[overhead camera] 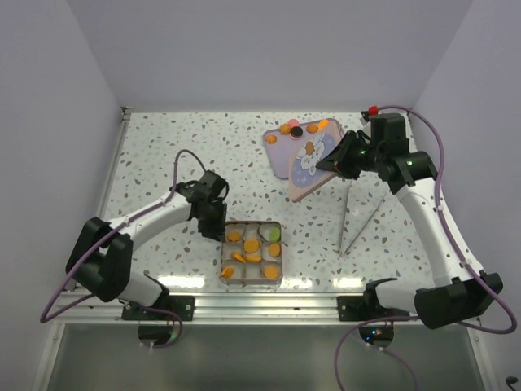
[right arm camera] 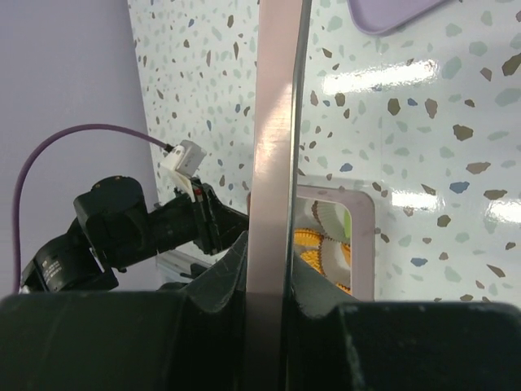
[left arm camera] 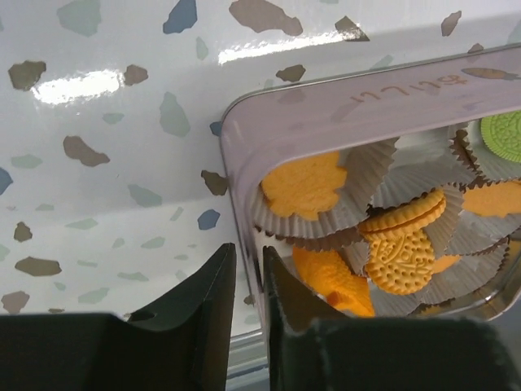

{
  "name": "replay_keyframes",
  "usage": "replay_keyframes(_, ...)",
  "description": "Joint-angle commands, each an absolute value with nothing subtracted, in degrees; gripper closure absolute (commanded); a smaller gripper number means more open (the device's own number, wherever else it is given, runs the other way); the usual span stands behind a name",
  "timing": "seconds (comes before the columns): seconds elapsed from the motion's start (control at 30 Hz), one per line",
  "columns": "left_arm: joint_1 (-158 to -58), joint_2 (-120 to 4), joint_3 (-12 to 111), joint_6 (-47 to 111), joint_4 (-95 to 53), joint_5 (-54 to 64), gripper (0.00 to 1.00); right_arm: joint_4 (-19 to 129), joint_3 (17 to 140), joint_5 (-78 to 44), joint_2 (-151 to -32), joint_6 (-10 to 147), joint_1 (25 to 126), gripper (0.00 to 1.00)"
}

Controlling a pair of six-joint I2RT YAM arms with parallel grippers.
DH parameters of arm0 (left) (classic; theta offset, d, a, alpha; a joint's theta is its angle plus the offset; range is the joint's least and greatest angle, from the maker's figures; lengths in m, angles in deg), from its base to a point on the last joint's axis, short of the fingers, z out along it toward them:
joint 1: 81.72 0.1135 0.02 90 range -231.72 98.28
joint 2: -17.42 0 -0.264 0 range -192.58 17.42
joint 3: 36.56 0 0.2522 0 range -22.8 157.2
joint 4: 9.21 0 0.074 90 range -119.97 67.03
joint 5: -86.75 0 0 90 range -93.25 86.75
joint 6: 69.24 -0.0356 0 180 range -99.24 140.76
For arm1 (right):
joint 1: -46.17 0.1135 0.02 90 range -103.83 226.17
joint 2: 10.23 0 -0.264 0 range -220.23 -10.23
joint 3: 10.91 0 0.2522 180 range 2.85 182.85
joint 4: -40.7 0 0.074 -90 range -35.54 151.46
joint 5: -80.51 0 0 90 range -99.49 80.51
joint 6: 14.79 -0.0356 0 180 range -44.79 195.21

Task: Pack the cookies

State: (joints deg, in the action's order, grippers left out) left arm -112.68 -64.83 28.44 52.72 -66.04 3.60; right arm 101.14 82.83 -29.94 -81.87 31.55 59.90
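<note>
A square tin (overhead camera: 253, 223) with white paper cups holds several orange cookies (overhead camera: 252, 244) and one green cookie (overhead camera: 275, 234). My left gripper (overhead camera: 216, 224) is shut on the tin's left wall; in the left wrist view the wall (left arm camera: 326, 106) runs between my jaws (left arm camera: 247, 252), next to orange cookies (left arm camera: 305, 186). My right gripper (overhead camera: 335, 163) is shut on the pink lid (overhead camera: 312, 167) with a white rabbit on it and holds the lid tilted above the table. The lid shows edge-on in the right wrist view (right arm camera: 277, 122). More cookies (overhead camera: 291, 128), one of them dark (overhead camera: 299, 131), lie on a purple tray (overhead camera: 281, 155).
The purple tray stands at the back, partly behind the lid, and its corner shows in the right wrist view (right arm camera: 383, 12). The tin (right arm camera: 364, 244) lies below the lid there. A metal rail (overhead camera: 260, 301) runs along the near edge. Walls close in the left, back and right.
</note>
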Motion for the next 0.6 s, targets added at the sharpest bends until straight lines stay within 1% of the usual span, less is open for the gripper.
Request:
replay_keyframes(0.0,-113.5,-67.1,29.5,51.9,-63.7,2.7,0.77,100.6,86.1,-31.2,-81.9,33.3,59.4,1.00)
replay_keyframes(0.03,-113.5,-68.4,29.8,51.8,-63.5,2.5,0.86,100.6,86.0,-31.3,-81.9,33.4,59.2,1.00)
replay_keyframes(0.07,-113.6,-69.1,30.4,51.8,-63.6,2.5,0.92,100.7,85.9,-31.3,-81.8,33.5,59.0,1.00)
replay_keyframes(0.13,-113.7,-70.1,31.0,51.8,-63.1,2.5,1.00,100.6,85.7,-31.3,-81.4,33.6,58.6,1.00)
replay_keyframes(0.33,-113.7,-74.9,35.9,53.9,-63.2,2.4,1.00,100.6,85.6,-31.5,-81.2,34.8,57.2,1.00)
replay_keyframes(0.43,-113.6,-78.0,40.0,54.6,-64.6,0.4,1.00,99.1,84.8,-32.7,-81.2,34.6,56.5,1.00)
replay_keyframes(0.57,-113.6,-82.3,48.6,54.7,-69.6,-3.0,1.00,96.4,84.5,-34.4,-81.6,33.2,55.5,1.00)
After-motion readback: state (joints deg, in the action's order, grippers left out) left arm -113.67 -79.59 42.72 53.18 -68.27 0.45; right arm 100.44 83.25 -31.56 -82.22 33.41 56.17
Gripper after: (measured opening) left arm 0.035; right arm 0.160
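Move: The left hand stands half-open astride the cookie box's left wall near its far corner; the box's middle is about 9 cm to its right, 4 cm back and 2 cm below. The leaf cookie lies roughly 4 cm right and 1 cm ahead, the green cookie some 15 cm right, level with it, both 2 cm below. From the right hand, holding the lid, the box is about 18 cm left, 15 back, 26 below. Left fingers pinch the box's left wall shut, then drag it some 5 cm forward, half as far right. ##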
